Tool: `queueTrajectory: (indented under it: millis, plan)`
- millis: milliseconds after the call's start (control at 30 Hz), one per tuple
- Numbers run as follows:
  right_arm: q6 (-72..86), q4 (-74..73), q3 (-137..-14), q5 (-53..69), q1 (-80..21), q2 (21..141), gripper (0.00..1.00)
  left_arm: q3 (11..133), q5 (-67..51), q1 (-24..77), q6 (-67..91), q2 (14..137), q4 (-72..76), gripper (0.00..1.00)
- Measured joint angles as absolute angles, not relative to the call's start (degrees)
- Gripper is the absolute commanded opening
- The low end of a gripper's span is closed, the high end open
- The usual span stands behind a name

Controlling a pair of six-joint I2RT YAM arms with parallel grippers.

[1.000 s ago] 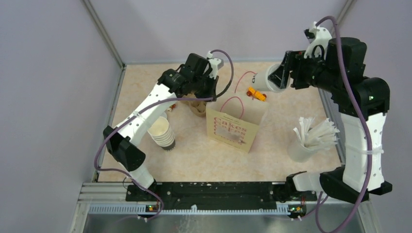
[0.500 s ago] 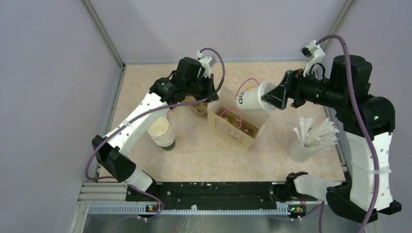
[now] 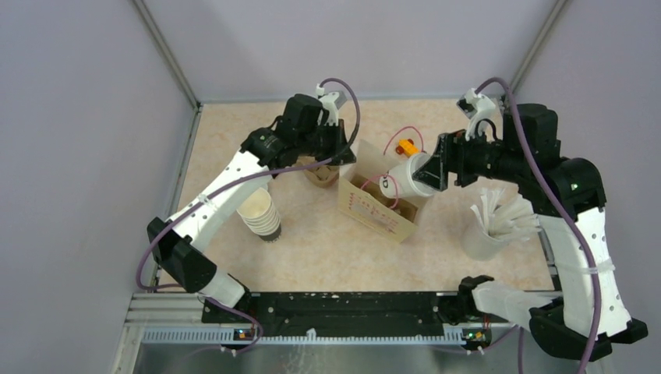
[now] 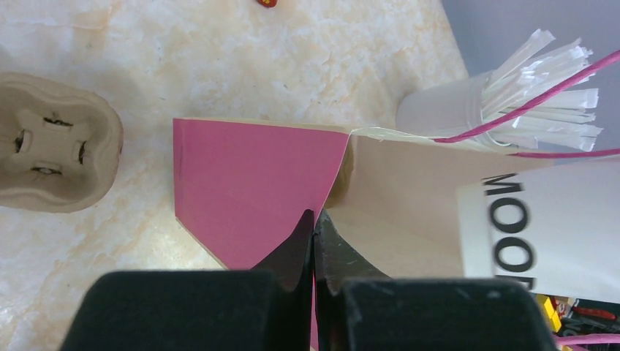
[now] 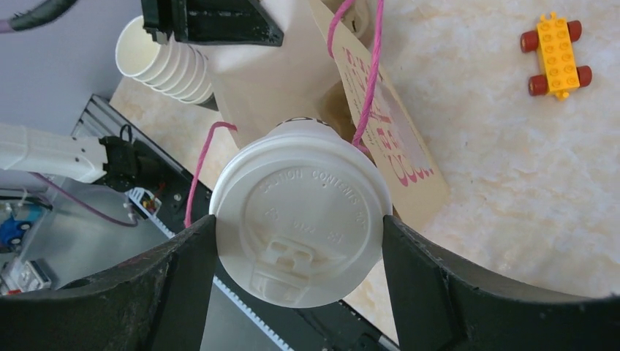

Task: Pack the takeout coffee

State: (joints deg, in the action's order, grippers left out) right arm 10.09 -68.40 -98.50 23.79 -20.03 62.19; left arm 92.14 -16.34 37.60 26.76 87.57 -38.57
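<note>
My right gripper (image 3: 427, 172) is shut on the takeout coffee (image 3: 407, 180), a white cup with a round white lid (image 5: 301, 219), and holds it tilted with its base inside the open top of the paper bag (image 3: 376, 209). In the right wrist view my fingers (image 5: 179, 281) clamp the lid from both sides. My left gripper (image 3: 341, 156) is shut on the bag's far top edge (image 4: 333, 190) and holds the mouth open. The cup's printed side (image 4: 545, 230) shows in the left wrist view, inside the bag.
A brown pulp cup carrier (image 3: 318, 173) lies left of the bag. A stack of nested cream cups (image 3: 261, 213) stands at the left. A larger white cup of white sticks (image 3: 494, 226) stands at the right. A small yellow toy car (image 3: 405, 147) lies behind the bag.
My right gripper has carried the cup down and left from above the bag's rim into its open mouth. My left gripper has kept hold of the bag's edge, keeping it open.
</note>
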Motion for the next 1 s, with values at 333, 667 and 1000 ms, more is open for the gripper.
queueTrajectory:
  millis: [333, 667, 1000]
  plan:
    - [7.44, -67.70, -96.77, 3.57, -39.99, 64.73, 0.57, 87.53, -19.81, 37.21, 30.30, 84.18, -31.59, 0.03]
    - [2.35, -59.81, -90.06, -14.61, -51.66, 66.48, 0.56, 85.38, -18.28, 36.80, 27.75, 81.58, -31.90, 0.45]
    - [-2.70, -53.12, -80.27, -16.56, -61.82, 61.98, 0.56, 84.93, -14.76, 36.62, 25.71, 76.44, -42.57, 0.58]
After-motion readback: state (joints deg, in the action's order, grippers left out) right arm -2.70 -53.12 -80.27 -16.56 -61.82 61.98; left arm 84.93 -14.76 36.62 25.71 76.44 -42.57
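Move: The bag mouth's middle lies about 9 cm left of the right gripper, some 2 cm farther out and 8 cm lower; the right gripper already holds the lidded cup, tilted over it. The yellow toy car is about 20 cm out and 2 cm left of that gripper, on the table. From the left gripper, shut on the bag's rim, the mouth's middle is roughly 9 cm right, 7 cm back and slightly lower; the empty tray sits about 8 cm out and 8 cm left. Bring the right gripper left and down into the bag's mouth, about 7 cm each way, keeping its grip at the cup's lid and rolling the wrist some 35 degrees. Raise the left gripper a couple of centimetres on the rim, then open it about halfway to release the pinch while drawing back and to the left, about 5 cm. ##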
